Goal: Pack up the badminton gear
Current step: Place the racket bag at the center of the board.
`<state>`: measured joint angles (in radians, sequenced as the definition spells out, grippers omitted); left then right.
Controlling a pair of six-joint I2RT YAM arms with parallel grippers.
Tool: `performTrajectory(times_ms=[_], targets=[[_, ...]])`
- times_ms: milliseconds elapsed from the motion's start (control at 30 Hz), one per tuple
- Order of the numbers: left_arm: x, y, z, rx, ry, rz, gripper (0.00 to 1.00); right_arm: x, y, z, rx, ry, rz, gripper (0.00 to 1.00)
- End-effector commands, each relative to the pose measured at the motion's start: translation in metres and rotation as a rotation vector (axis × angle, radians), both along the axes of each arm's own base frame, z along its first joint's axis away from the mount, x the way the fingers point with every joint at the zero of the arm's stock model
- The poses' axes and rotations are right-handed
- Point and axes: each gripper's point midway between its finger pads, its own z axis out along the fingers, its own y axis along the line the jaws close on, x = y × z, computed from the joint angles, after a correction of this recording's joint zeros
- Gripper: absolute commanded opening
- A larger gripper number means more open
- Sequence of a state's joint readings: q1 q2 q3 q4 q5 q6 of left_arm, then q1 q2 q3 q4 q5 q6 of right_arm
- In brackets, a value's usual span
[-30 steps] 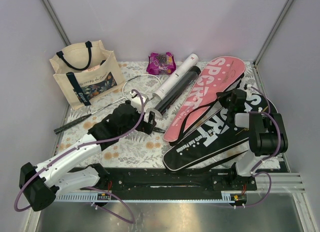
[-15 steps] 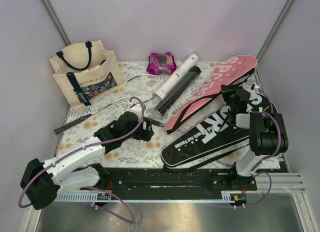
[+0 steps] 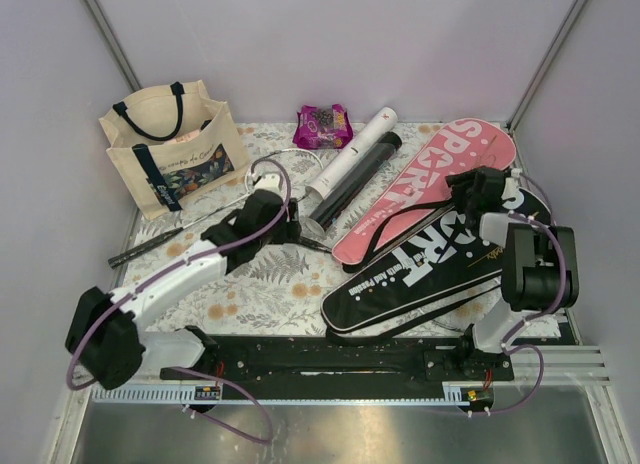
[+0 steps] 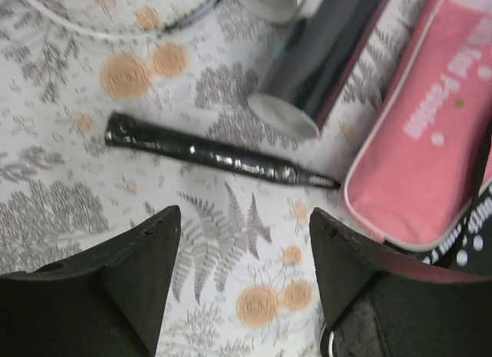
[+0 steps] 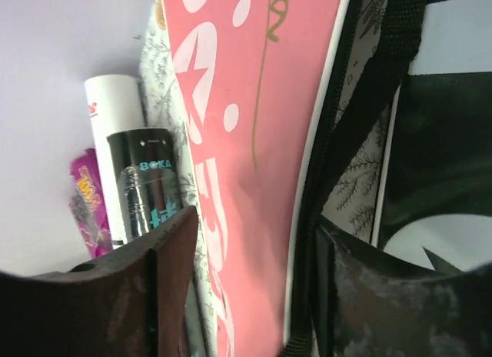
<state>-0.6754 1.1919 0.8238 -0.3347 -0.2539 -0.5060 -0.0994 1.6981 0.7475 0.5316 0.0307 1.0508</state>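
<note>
My left gripper (image 3: 292,230) (image 4: 244,234) hangs open over the flowered cloth, nothing between its fingers. Just beyond it lies a black racket handle (image 4: 207,152), its thin end running to the pink cover (image 4: 430,126) (image 3: 425,189). The black tube (image 4: 323,57) (image 3: 350,182) and white tube (image 3: 352,152) lie behind it. A second racket (image 3: 150,246) lies at the left, its round head near the tote. My right gripper (image 3: 470,189) (image 5: 254,249) is open over the pink cover (image 5: 261,141) and its black strap (image 5: 346,141). The black cover (image 3: 430,269) lies beside the pink one.
A cream tote (image 3: 165,149) with navy handles stands at the back left. A purple-pink snack packet (image 3: 322,126) lies at the back by the tube tops. The cell walls close in on both sides. The arms' base rail (image 3: 330,359) runs along the near edge.
The right gripper had raised the pink cover's edge and carried it rightward, then opened; the cover now lies flat. The left arm reached farther toward the black handle, its jaws narrowing slightly.
</note>
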Motion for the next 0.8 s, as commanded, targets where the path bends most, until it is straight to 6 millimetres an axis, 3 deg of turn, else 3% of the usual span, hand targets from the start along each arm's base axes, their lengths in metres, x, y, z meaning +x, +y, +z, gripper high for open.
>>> performTrajectory(times_ms=[0, 33, 67, 200, 300, 433, 533, 667, 767], targets=[[0.05, -0.01, 0.026, -0.064, -0.045, 0.05, 0.68, -0.035, -0.005, 0.022, -0.062, 0.281, 0.02, 0.74], [0.057, -0.012, 0.026, -0.066, -0.041, 0.051, 0.67, -0.045, -0.005, 0.023, -0.064, 0.317, 0.026, 0.81], [0.063, -0.014, 0.022, -0.059, -0.029, 0.05, 0.66, -0.056, -0.004, 0.022, -0.065, 0.351, 0.026, 0.83], [0.076, -0.027, 0.003, -0.037, 0.016, 0.015, 0.6, -0.103, -0.005, 0.011, -0.035, 0.486, -0.022, 0.81], [0.078, -0.032, -0.015, -0.046, 0.026, 0.008, 0.58, -0.142, -0.003, 0.003, -0.02, 0.61, -0.035, 0.82], [0.074, -0.035, -0.04, -0.047, 0.081, -0.001, 0.54, -0.178, 0.001, -0.005, 0.004, 0.654, -0.06, 0.82], [0.073, -0.035, -0.054, -0.028, 0.104, -0.005, 0.53, -0.214, -0.007, -0.012, -0.005, 0.72, -0.138, 0.82], [0.073, -0.033, -0.069, 0.011, 0.15, -0.002, 0.52, -0.245, -0.024, -0.024, -0.055, 0.762, -0.237, 0.82], [0.068, -0.032, -0.078, 0.027, 0.187, 0.0, 0.5, -0.255, -0.032, -0.037, -0.063, 0.774, -0.283, 0.81]])
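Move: The black racket handle lies some 8 cm ahead of the left hand, 4 cm to its right and 13 cm below; the black tube's middle is roughly 15 cm farther out and 15 cm farther right than the handle. From the right hand, the black racket bag's middle is about 19 cm back, 8 cm left and 7 cm down, while the pink racket bag's middle lies 2 cm back, 10 cm left, 5 cm below. Coming free of the pink bag's side and strap, the right hand opens wider, lifts a little, then draws back about 23 cm to the black bag's near edge, sinking again as its fingers tip down some 40 degrees. The left hand reaches forward first, then sinks about 8 cm with a slight drift right, lining up over the black racket handle and partly closing its fingers on nothing. ##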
